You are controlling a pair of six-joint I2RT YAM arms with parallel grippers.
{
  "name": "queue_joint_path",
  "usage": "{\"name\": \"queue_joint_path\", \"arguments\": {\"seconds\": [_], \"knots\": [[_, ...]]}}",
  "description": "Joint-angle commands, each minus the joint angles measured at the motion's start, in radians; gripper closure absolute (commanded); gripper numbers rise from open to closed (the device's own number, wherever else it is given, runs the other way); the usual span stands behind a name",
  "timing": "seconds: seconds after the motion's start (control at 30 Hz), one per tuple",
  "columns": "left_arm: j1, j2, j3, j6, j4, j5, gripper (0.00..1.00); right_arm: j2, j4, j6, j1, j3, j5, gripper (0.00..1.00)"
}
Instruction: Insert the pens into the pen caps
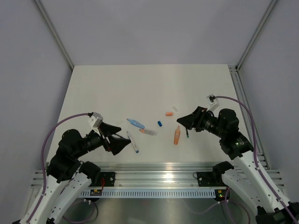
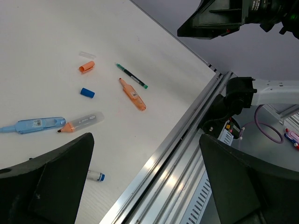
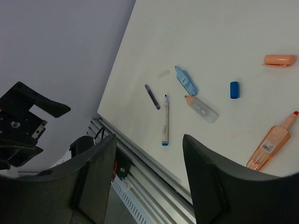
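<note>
Several pens lie loose at the table's near middle: a white one with a blue end [image 1: 133, 142] [image 3: 165, 120], a light blue one [image 1: 136, 123] [image 2: 32, 125], a clear one with an orange tip [image 1: 147, 132] [image 2: 81, 122], an orange one [image 1: 176, 135] [image 2: 133, 94], a thin green-tipped one [image 2: 131, 76] and a thin purple one [image 3: 152, 96]. Between them rest a blue pen cap [image 1: 159, 123] [image 3: 234, 89], an orange cap [image 1: 169, 114] [image 2: 86, 66] and a clear cap [image 2: 87, 54]. My left gripper [image 1: 125, 136] [image 2: 145, 182] hovers open by the white pen. My right gripper [image 1: 180, 120] [image 3: 149, 177] hangs open above the orange pen.
The aluminium rail [image 1: 159, 169] [image 2: 187, 140] runs along the table's near edge, with both arm bases mounted on it. Grey walls and corner posts [image 1: 53, 35] enclose the table at the back and sides.
</note>
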Motion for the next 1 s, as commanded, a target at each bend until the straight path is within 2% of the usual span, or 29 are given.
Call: {"name": "queue_joint_path", "arguments": {"seconds": [0.0, 0.4, 0.7, 0.97], "knots": [[0.008, -0.013, 0.001, 0.006, 0.030, 0.012, 0.01, 0.006, -0.118, -0.071, 0.098, 0.075, 0.220, 0.34], [0.017, -0.018, -0.002, -0.006, 0.025, -0.005, 0.01, 0.063, -0.315, 0.059, 0.477, 0.025, 0.683, 0.34], [0.024, -0.020, 0.000, -0.034, 0.004, -0.114, 0.01, 0.336, -0.492, 0.251, 0.746, 0.162, 1.034, 0.34], [0.026, 0.000, 0.001, -0.031, -0.005, -0.103, 0.01, 0.499, -0.434, 0.303, 0.761, 0.144, 1.077, 0.37]]}}
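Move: The orange pen lies about 7 cm ahead of the right hand, some 2 cm to its right and 23 cm below, pointing outwards. Roughly 6 cm right of that pen and a little farther out is the green pen. From the hand, the blue cap is about 14 cm ahead and 9 cm left, and the orange cap some 21 cm ahead and 3 cm left. From the left hand, the orange pen is about 15 cm ahead and 26 cm right. The orange pen is neared from above by the empty right hand, which sinks about 15 cm and draws back some 5 cm, edging left, then eases a little forward again at the end. On the way its fingers swing from nearly level to steeply down, a turn of roughly 45 degrees, staying open and touching nothing. The left hand only shifts a couple of centimetres, turning slightly counter-clockwise. ##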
